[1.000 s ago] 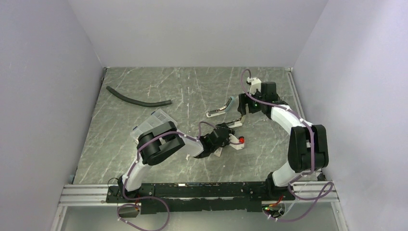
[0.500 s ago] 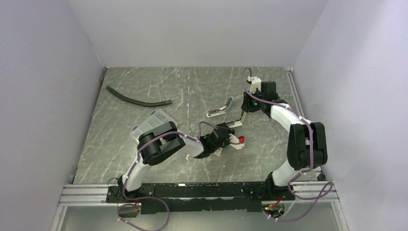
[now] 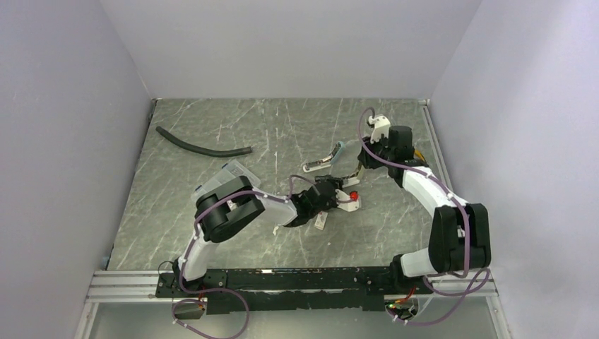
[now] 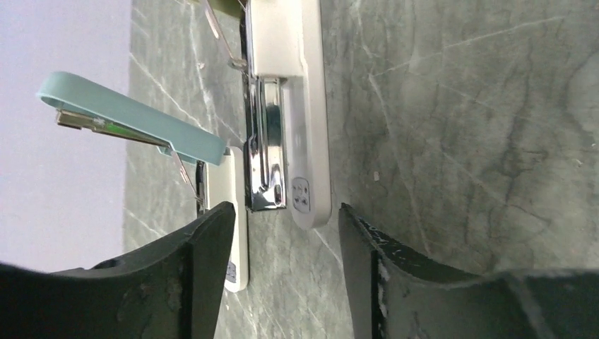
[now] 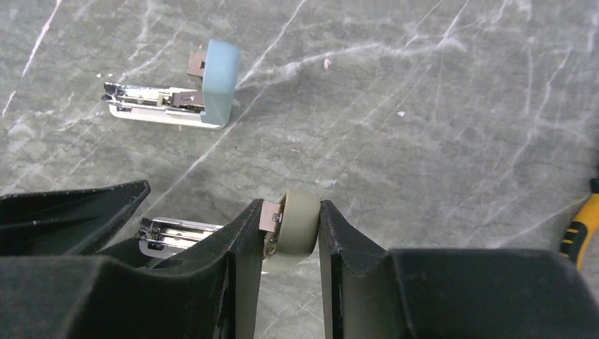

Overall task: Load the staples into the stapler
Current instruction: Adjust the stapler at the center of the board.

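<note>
Two staplers lie open mid-table. The beige-lidded stapler (image 5: 289, 236) has its raised lid pinched between my right gripper's (image 5: 291, 212) fingers; its chrome track (image 4: 265, 152) and white base (image 4: 311, 127) lie flat on the table. My left gripper (image 4: 286, 219) is open just short of that base's end, with nothing between its fingers. The blue-lidded stapler (image 5: 215, 81) lies open beyond it, untouched. The staples, a small white box with a red mark (image 3: 350, 203), rest on the table beside my left gripper (image 3: 333, 200).
A clear plastic case (image 3: 227, 175) sits just beyond my left arm. A black hose (image 3: 201, 146) lies at the back left. A yellow-handled object (image 5: 583, 224) shows at the right edge of the right wrist view. Grey walls enclose the table.
My right gripper has shut on the beige stapler's lid and its arm has swung outward. My left gripper has opened.
</note>
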Motion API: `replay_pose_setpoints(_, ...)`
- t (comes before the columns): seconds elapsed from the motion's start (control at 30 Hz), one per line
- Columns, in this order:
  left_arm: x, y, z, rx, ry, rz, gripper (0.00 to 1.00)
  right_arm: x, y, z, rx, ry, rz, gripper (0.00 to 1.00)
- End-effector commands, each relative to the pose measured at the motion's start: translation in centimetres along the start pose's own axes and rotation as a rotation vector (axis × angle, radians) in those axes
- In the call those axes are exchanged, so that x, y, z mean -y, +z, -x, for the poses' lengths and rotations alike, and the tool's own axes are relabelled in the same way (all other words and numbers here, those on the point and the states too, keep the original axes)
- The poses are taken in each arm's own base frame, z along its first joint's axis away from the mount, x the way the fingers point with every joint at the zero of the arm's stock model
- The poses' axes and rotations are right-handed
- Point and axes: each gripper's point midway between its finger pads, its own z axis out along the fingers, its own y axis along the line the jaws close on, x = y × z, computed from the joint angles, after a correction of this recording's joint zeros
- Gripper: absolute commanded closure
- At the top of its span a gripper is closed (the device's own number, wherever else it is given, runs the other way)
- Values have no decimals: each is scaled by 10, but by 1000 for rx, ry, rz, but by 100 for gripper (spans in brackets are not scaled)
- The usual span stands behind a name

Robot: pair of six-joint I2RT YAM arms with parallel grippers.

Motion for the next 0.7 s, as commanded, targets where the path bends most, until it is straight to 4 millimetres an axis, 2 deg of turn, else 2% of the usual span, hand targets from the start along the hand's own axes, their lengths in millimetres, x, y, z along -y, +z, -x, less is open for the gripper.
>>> replay_pose_setpoints(0.0, 37, -15, -19, -32, -122, -219, 35, 3, -14, 40, 177, -67, -36, 82)
replay_pose_setpoints(0.17, 22, -26, -11, 16, -217, -273, 21, 3, -13, 36, 212, -61, -44, 85)
replay_pose_setpoints(0.5, 6, -43, -16, 55, -421, -406, 12, 6, -9, 51, 261, -25, -58, 89)
replay_pose_setpoints(0.67, -6, -50, -20, 62, -531, -477, 11, 8, -12, 48, 295, -56, -75, 88)
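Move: The green stapler's near end sits just beyond my left fingers, with daylight on both sides; its middle is about 5 cm right and 2 cm ahead. The blue stapler lies some 6 cm ahead of my left hand and 2 cm left, the staple box about 12 cm back and 3 cm left. My right hand already pinches the green stapler's raised lid, its base about 4 cm left, 3 cm back and 6 cm below; the blue stapler is 10 cm left and 3 cm ahead. I back my left hand off the green stapler's end, about 4 cm to the left and a little back, spreading its fingers from half open to nearly wide and tipping them some 30 degrees further down. My right hand keeps its pinch on the raised lid and lifts about 2 cm, easing forward at the end as its fingers tilt up slightly. ##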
